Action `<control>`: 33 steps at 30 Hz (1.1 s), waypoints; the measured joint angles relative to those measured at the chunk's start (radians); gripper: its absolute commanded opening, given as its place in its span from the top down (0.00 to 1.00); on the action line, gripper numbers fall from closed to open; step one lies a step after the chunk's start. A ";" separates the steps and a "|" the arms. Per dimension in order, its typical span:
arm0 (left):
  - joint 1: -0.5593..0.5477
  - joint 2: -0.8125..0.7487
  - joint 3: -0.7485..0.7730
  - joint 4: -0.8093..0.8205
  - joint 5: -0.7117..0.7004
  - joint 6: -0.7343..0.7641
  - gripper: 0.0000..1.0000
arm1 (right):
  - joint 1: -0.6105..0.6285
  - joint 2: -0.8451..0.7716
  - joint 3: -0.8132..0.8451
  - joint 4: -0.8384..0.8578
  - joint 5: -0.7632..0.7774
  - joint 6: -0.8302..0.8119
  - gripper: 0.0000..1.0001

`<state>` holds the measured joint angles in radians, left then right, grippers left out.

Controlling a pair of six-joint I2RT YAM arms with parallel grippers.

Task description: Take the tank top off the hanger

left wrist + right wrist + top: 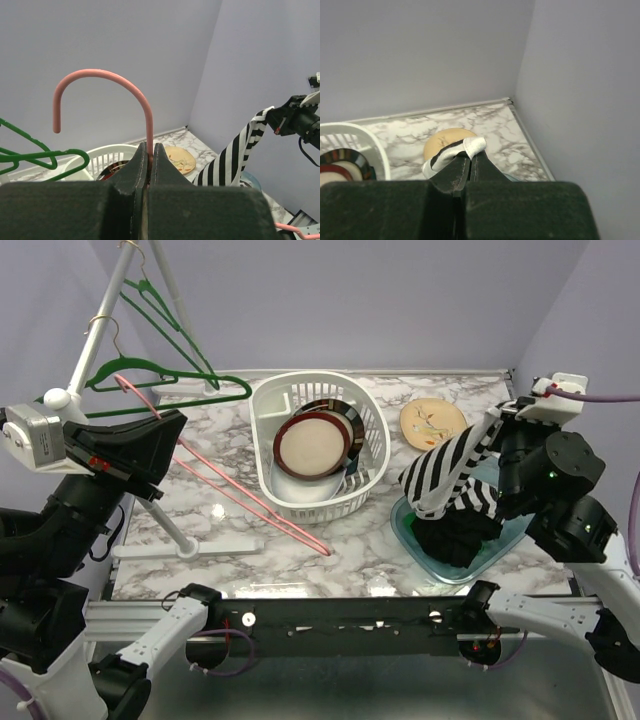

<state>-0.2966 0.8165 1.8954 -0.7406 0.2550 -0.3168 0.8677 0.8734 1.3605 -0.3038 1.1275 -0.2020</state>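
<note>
The pink hanger (240,490) hangs from my left gripper (168,420) above the marble table, bare of cloth. In the left wrist view my left gripper (149,150) is shut on the hanger's stem just below its hook (100,75). The black-and-white striped tank top (450,465) hangs apart from the hanger. My right gripper (505,412) holds it up by one strap, and its lower part drapes onto dark clothes (455,535) in a teal bin. In the right wrist view my right gripper (472,154) is shut on the white strap edge (475,145).
A white basket (375,425) holding plates and bowls sits at mid table. A tan plate (432,422) lies behind the teal bin (402,518). Green hangers (170,370) hang on the white rack (90,340) at the back left, its foot (185,548) on the table.
</note>
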 measured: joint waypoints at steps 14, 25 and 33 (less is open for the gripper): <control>0.000 -0.002 -0.039 0.066 0.000 -0.005 1.00 | -0.008 -0.142 0.028 -0.055 0.293 -0.193 0.99; 0.000 -0.002 -0.063 0.070 -0.001 -0.008 1.00 | -0.014 -0.071 -0.163 -0.367 0.078 0.209 0.99; 0.000 -0.002 -0.058 0.070 -0.001 -0.005 1.00 | -0.048 0.106 -0.356 -0.621 -0.212 0.636 0.98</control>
<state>-0.2970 0.8143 1.8374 -0.6704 0.2543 -0.3214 0.8200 0.9798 1.0050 -0.9253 0.9157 0.4335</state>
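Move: The blue bin, which I'm lowering the striped tank top into, has its middle about 12 cm ahead of my right hand, roughly 3 cm to its right and some 42 cm below. The black tank top already in it lies 4 cm nearer to me than that middle; the yellow plate is 43 cm ahead and 3 cm right, the dish basket 28 cm ahead and 32 cm left. From my left hand the bin lies about 25 cm ahead, 57 cm right and 55 cm down. Still pinching the striped tank top by its edge, I first swing my right hand level to the right and back, about 10 cm right and 6 cm back. Then I sweep it left and forward again over the bin and plunge some 25 cm down towards it, tipping the fingers about 35 degrees downward. My grip stays shut. ##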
